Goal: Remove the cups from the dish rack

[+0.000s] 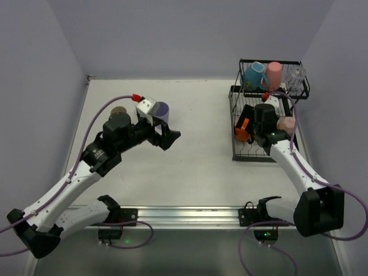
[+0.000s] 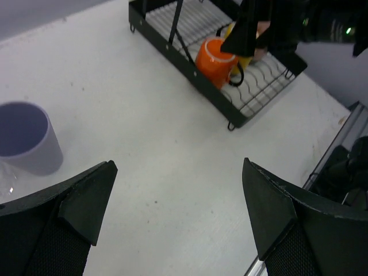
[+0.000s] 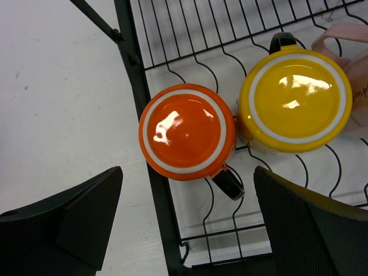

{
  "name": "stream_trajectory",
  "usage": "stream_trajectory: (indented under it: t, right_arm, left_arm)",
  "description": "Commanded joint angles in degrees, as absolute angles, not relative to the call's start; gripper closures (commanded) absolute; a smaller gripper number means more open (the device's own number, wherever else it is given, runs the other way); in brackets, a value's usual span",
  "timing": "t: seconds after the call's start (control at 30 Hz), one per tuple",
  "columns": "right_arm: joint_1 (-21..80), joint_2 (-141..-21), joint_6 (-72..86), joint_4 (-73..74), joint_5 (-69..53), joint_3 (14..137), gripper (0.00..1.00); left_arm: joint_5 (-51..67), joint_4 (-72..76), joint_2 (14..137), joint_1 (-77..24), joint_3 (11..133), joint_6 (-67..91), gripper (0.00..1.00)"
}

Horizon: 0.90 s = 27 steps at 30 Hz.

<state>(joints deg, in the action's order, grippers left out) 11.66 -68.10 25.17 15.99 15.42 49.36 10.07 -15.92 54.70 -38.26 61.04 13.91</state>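
Note:
The black wire dish rack point(image 1: 236, 150) stands at the right. Its upper shelf holds a blue mug point(image 1: 253, 76), a pink cup point(image 1: 274, 73) and a clear cup point(image 1: 295, 77). On the lower tray an orange mug point(image 3: 187, 129) and a yellow mug point(image 3: 294, 100) sit upside down, with a pink mug point(image 3: 345, 40) beside them. My right gripper point(image 3: 188, 172) hovers open just above the orange mug, its fingers either side of the mug's black handle. My left gripper point(image 2: 178, 167) is open and empty over the table. A lavender cup point(image 2: 26, 138) stands upright just behind it.
A beige cup point(image 1: 119, 110) stands on the table behind the left arm, and the rim of a clear glass point(image 2: 4, 181) shows beside the lavender cup. Grey walls close in the table on three sides. The rack's lower rim point(image 3: 135, 75) runs under the right gripper.

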Motion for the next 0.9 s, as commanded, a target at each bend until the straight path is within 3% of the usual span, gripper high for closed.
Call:
stream_trajectory:
  t: [0.0, 0.87]
  right_arm:
    - [11.5, -71.1, 24.2, 17.7, 19.5, 53.2, 0.01]
    - [11.8, -89.3, 22.1, 18.0, 21.9, 61.2, 0.01]
  left_arm:
    - [11.6, -14.2, 53.1, -38.1, 53.9, 12.9, 0.00]
    - [11.3, -12.6, 54.8, -38.1, 49.0, 9.8, 0.00]
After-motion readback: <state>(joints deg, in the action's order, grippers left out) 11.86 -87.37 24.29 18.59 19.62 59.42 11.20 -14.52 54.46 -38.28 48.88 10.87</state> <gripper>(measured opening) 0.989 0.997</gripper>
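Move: The orange cup, upside down in the rack, is the right hand's target: roughly 4 cm ahead, 1 cm to the left and about 10 cm below. The yellow cup stands some 10 cm to the right of the orange one and level with it; the pink cup is another 10 cm farther right in the same row. From the left hand, the orange cup lies about 14 cm ahead, 39 cm to the right and 27 cm down. Down first, then mostly forward, the right hand closes in on the orange cup, about 5 cm lower and 4 cm farther out in all, its wide-open fingers tipping down by some 10 degrees to come around the cup's upturned base. The empty left hand sinks about 9 cm, mostly early, and then waits over the open table. ##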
